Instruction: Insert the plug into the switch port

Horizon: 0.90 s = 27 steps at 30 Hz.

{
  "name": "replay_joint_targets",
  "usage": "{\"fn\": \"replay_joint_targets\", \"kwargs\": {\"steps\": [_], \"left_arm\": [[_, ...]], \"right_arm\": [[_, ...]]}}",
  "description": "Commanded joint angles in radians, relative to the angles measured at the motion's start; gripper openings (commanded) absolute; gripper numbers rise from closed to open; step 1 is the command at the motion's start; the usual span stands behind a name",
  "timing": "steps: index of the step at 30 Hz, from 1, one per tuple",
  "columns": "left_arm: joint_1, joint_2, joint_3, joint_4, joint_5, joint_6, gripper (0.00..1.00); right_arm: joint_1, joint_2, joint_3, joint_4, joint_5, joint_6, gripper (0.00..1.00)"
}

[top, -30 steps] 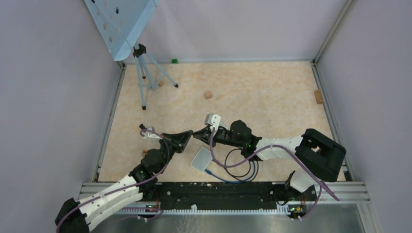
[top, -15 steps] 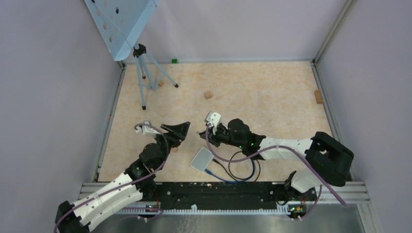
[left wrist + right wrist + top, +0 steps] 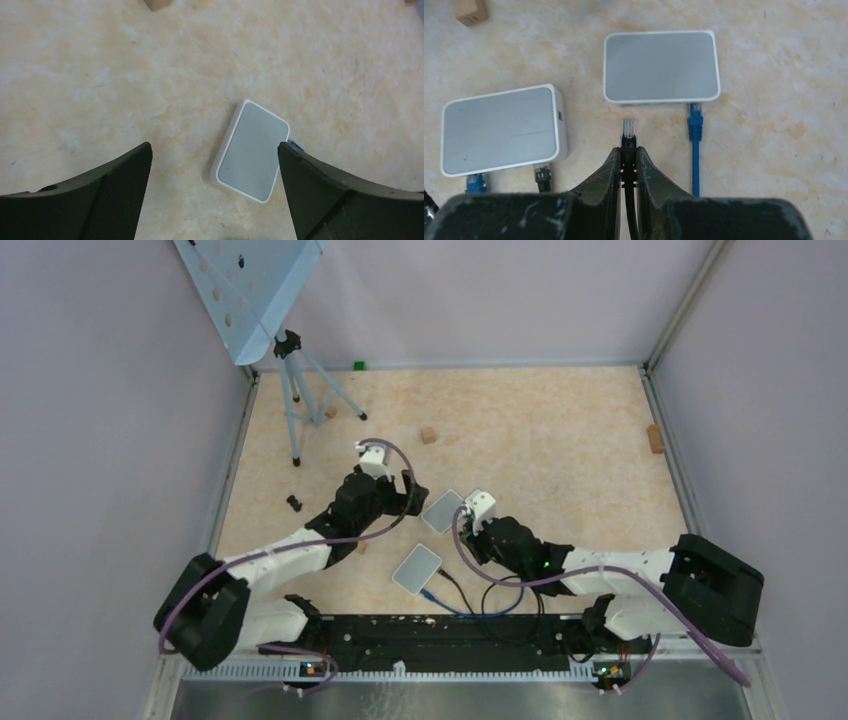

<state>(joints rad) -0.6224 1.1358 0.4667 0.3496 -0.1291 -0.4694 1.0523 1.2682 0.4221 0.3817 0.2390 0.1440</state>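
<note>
Two white switches lie on the floor, one point(image 3: 441, 511) at the middle and one point(image 3: 416, 569) nearer the arms. My right gripper point(image 3: 629, 148) is shut on a black cable just behind its clear plug point(image 3: 629, 127). The plug points at the near edge of the far switch point(image 3: 660, 66), a short gap away. A blue cable point(image 3: 694, 130) is plugged into that edge, to the right. The other switch point(image 3: 501, 129) on the left holds a blue plug and a black plug. My left gripper point(image 3: 214, 145) hangs open above a switch point(image 3: 251, 150), touching nothing.
A tripod point(image 3: 300, 390) carrying a blue perforated panel stands at the back left. Small wooden blocks point(image 3: 428, 435) point(image 3: 655, 438) lie on the floor, another point(image 3: 470, 11) near the switches. Black and blue cables loop point(image 3: 490, 590) by the right arm. Walls enclose three sides.
My left arm has come down and its gripper has opened wide. The right gripper has drawn back to the right, and a second switch now shows at the middle.
</note>
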Motion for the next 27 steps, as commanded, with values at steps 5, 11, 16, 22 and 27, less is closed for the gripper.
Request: {"fn": "replay_joint_targets", "kwargs": {"steps": [5,11,16,22,27], "left_arm": [[0.013,0.308,0.182,0.139,0.327,0.246,0.99],[0.014,0.411,0.195,0.128,0.39,0.188,0.96],[0.013,0.438,0.15,0.159,0.359,0.112,0.9],[0.013,0.425,0.08,0.19,0.378,0.078,0.79],[0.013,0.444,0.078,0.21,0.412,0.056,0.73]], "right_arm": [[0.033,-0.054,-0.091,0.085,0.146,0.137,0.0],[0.053,0.021,-0.1,0.131,0.157,0.136,0.0],[0.055,0.056,-0.124,0.216,0.169,0.103,0.0],[0.056,0.124,-0.146,0.314,0.127,0.05,0.0],[0.056,0.197,-0.134,0.377,0.082,0.029,0.0]]}}
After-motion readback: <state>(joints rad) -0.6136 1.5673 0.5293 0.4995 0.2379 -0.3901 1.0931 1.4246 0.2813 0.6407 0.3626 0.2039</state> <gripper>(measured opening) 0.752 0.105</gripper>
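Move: The switch to be plugged, with a blue cable already in it, lies about 8 cm to the left hand's right, 3 cm back and some 13 cm below. From the right hand, which already holds the black cable's plug, this switch is about 6 cm ahead, 4 cm left and 6 cm below. The blue plug sits about 5 cm ahead of the right hand, level sideways. The second switch is 6 cm back and 10 cm left of the right hand. Down and to the right, the left hand swings in over the near switch, roughly 9 cm lower and 6 cm across, turning some 20 degrees clockwise and tipping downward while its wide-open fingers start closing to about three-quarters. Meanwhile the right hand sinks about 5 cm and drifts 2 cm right, keeping its pinch on the black plug in front of the port side. ##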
